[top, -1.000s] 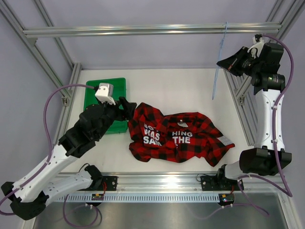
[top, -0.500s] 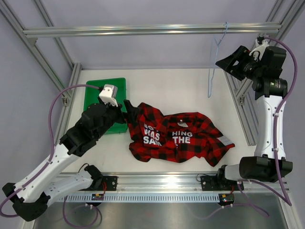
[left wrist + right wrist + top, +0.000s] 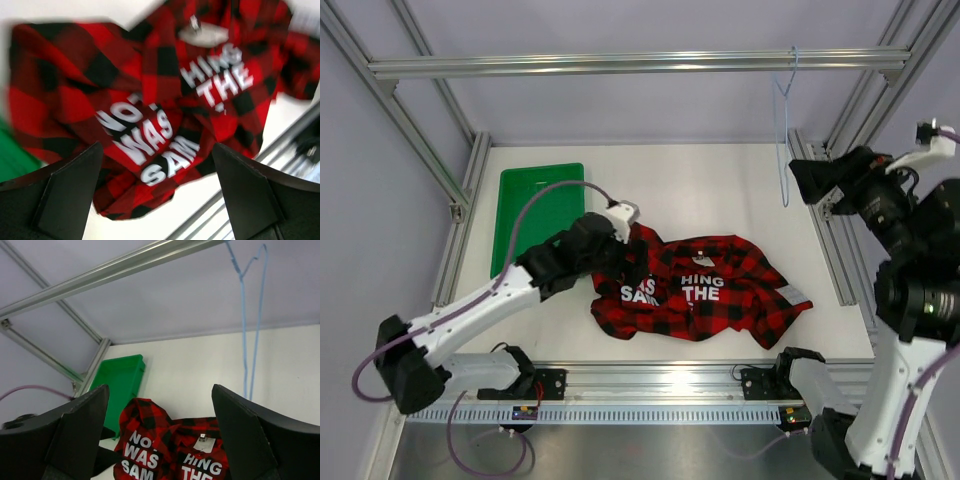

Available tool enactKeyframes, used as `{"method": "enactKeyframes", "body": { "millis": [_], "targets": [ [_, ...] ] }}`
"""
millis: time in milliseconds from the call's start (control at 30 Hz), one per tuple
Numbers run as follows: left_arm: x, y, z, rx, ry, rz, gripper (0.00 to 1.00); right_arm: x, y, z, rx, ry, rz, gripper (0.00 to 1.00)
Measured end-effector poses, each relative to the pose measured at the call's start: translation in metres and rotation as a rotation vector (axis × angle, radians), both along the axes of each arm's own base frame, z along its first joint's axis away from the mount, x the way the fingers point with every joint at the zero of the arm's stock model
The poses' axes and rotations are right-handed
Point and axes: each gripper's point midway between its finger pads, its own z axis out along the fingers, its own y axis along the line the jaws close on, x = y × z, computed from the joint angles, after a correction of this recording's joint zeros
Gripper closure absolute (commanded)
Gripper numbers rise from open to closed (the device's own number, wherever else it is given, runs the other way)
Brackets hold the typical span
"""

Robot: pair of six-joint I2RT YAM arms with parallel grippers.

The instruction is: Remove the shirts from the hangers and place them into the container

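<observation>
The red-and-black plaid shirt [image 3: 705, 292] lies crumpled on the white table, off the hanger, its white lettering facing up. My left gripper [image 3: 632, 258] hovers open over the shirt's left part. In the left wrist view the shirt [image 3: 165, 100] fills the gap between the spread fingers [image 3: 65, 192], which hold nothing. The light-blue wire hanger [image 3: 782, 130] hangs bare from the top bar. My right gripper [image 3: 802, 178] is open, just right of and below the hanger. From the right wrist I see the hanger [image 3: 250, 330], the shirt [image 3: 170, 445] and the green container [image 3: 122, 380]. The container [image 3: 535, 205] sits empty at the left.
Aluminium frame rails run along the table's left side [image 3: 460, 230] and right side [image 3: 825, 240]. The top bar [image 3: 630, 64] crosses the back. A rail [image 3: 660, 385] lines the near edge below the shirt.
The right gripper opened, let go of the hanger and drew back to the lower right; the hanger now hangs free. The left arm swung from the container's edge over the shirt.
</observation>
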Motion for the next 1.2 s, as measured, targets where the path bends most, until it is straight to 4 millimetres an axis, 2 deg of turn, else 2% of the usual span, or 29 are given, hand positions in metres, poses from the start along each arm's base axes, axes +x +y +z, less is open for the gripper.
{"method": "enactKeyframes", "body": {
  "millis": [133, 200, 333, 467, 633, 833, 1033, 1200],
  "targets": [
    [-0.027, -0.033, -0.045, 0.142, 0.076, -0.14, 0.04, -0.05, 0.016, 0.007, -0.011, -0.091, 0.046, 0.07],
    [-0.037, -0.045, -0.055, 0.195, 0.081, -0.177, 0.03, -0.059, 0.019, 0.005, -0.014, -0.102, 0.054, 0.07],
    [-0.044, -0.065, -0.065, 0.294, 0.025, -0.192, 0.02, -0.055, 0.018, -0.013, -0.005, -0.058, 0.054, 0.07],
    [-0.043, -0.075, -0.084, 0.36, -0.003, -0.192, 0.02, -0.06, 0.02, -0.032, 0.005, -0.012, 0.058, 0.07],
    [-0.034, -0.083, -0.113, 0.424, 0.005, -0.197, 0.02, -0.08, 0.026, -0.029, -0.002, -0.05, 0.078, 0.08],
    [-0.028, -0.096, -0.148, 0.476, 0.02, -0.238, 0.01, -0.083, 0.028, -0.028, 0.002, -0.055, 0.088, 0.08],
    [-0.028, -0.112, -0.15, 0.393, 0.025, -0.285, 0.01, -0.084, 0.03, -0.028, 0.002, -0.055, 0.102, 0.08],
    [-0.038, -0.122, -0.155, 0.277, 0.109, -0.362, 0.03, -0.085, 0.031, -0.027, 0.006, -0.06, 0.107, 0.08]
  ]
}}
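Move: The loose fold I go for, just under "THE" in the middle of the shirt, lies about 12 cm to the right of my left hand, 4 cm back and 18 cm down. The "SAM" lettering is almost straight beneath that hand; the shirt's collar is some 6 cm ahead and 15 cm right, the green container about 17 cm ahead and 28 cm left. From my high right hand the fold lies some 10 cm left, 5 cm back and 47 cm down. I drop my open left hand some 15 cm and carry it about 12 cm right and a little back, to bring the fingers to the shirt's middle fold, levelling off for the last few centimetres sideways while rolling left side up, then partly back, and turning roughly 20 degrees clockwise. My empty, open right hand backs about 8 cm away from the hanging blue hanger, easing slightly left and down, then stays. ##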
